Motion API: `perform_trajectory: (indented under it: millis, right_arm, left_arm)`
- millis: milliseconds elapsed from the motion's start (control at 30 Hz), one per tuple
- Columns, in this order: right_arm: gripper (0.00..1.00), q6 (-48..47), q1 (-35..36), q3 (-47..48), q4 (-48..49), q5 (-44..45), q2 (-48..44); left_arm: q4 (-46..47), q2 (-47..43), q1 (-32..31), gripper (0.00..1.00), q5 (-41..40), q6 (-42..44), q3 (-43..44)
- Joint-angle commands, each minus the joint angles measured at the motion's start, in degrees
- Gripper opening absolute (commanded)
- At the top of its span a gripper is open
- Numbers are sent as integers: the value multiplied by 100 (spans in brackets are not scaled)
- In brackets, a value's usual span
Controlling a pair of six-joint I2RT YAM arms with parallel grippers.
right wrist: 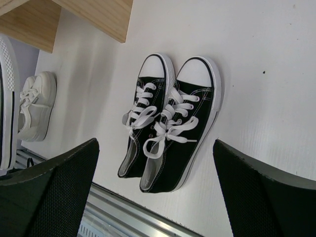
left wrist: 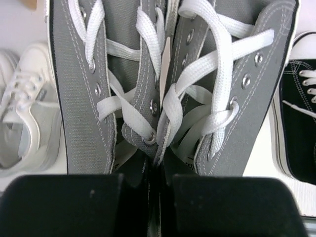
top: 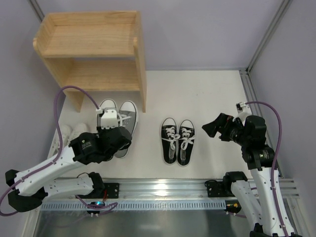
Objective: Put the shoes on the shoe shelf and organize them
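Note:
The grey shoes [left wrist: 84,98] fill the left wrist view side by side, toes away from me. My left gripper [left wrist: 158,197] is shut on their two inner walls, pinched together at the heel openings. From above, the left gripper [top: 117,132] covers the heels of the grey shoes [top: 123,114], just in front of the shoe shelf [top: 94,47]. The black shoes [top: 177,140] stand as a pair mid-floor. The white shoes [top: 69,136] lie behind my left forearm. My right gripper [top: 210,128] hovers open right of the black shoes [right wrist: 168,123], holding nothing.
The shelf's wooden side panel [top: 142,79] stands just right of the grey toes. A metal rail [top: 163,190] runs along the near edge. Pale lavender walls close in the floor at the back and right. A white shoe [left wrist: 24,123] lies close left of the grey pair.

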Motion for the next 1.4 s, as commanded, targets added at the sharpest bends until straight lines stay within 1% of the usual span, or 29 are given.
perform_trajectory:
  millis: [0,67,100,167,200,267,300,367,400,433,500,567,600,667,867,1000,1133,1267,1367]
  right_arm:
    - [97,-56,22,18,216,-36,15]
    - [97,-91,31,0,190,-18,23]
    - [97,-100,22,-17,181,-27,24]
    - [97,-100,22,-44,190,-36,24]
    - [97,-109,22,-44,190,-36,24]
    - [97,-135,22,-26,146,-36,24]
    - [97,-170,22,-17,137,8,6]
    - [97,-223,22,-17,85,34,-20]
    - [97,-241,22,-17,76,69,-29]
    - [97,-258,31,-17,67,70,-29]
    - [97,-259,31,-17,67,70,-12]
    - [97,-259,22,-35,84,52,6]
    - [97,-259,22,-35,84,52,15]
    - [97,-259,22,-35,93,43,24]
    - [97,-259,13,-52,120,8,67]
    - [97,-267,22,-61,163,-18,111]
    - [97,-285,22,-52,164,-27,173]
    - [97,-285,22,-131,181,-18,164]
    - [97,-276,22,-210,225,-44,129]
  left_arm:
    - [1441,-48,14,0,-875,1247,517]
    - [1888,48,93,0,-858,1652,727]
    - [2004,92,389,0,-562,2071,816]
    - [2162,320,873,0,19,2381,1105]
    - [2224,382,1415,0,535,2574,1176]
    - [2382,427,1945,0,968,2769,1247]
    - [2566,418,2418,0,1423,2926,1247]
    - [2612,497,2825,0,1725,3059,1308]
    - [2594,619,3158,0,1822,3129,1378]
    - [2594,698,3318,0,2049,3234,1414]
    - [2673,804,3660,0,2209,3323,1440]
    - [2840,927,3819,0,2245,3472,1484]
    - [2875,989,4003,0,2297,3516,1519]
    - [2945,1147,4197,0,2507,3587,1739]
    - [3147,1692,4777,0,2754,3886,2336]
    - [3297,2114,5024,0,2974,3930,2644]
    - [3595,2492,5165,0,3071,3991,2768]
    - [4104,2869,5261,0,3054,4149,2942]
    - [4211,3019,5279,0,2993,4263,3136]
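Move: The left hand already holds both grey shoes pinched together, hanging clear of the table. The shoe shelf's lower board has its middle about 31 cm ahead, 8 cm left and 12 cm below; the top board is 30 cm ahead, 8 cm left and some 10 cm above. The white shoes stand about 4 cm ahead, 27 cm left, the black shoes 3 cm ahead, 28 cm right, both about 20 cm lower. From the right hand, the lower board is roughly 28 cm ahead, 48 cm left and 12 cm below. The left arm carries the pinched grey shoes some 22 cm forward and about 8 cm left towards the opening between the shelf's two boards, at first lifting about 5 cm with a slight sway to the right, then swinging left. It dips a little, climbs again to bring the toes in over the lower board, and sinks about 2 cm at the end, the wrist turned just under 10 degrees counter-clockwise and the fingers keeping their grip on the shoes' inner sides. ##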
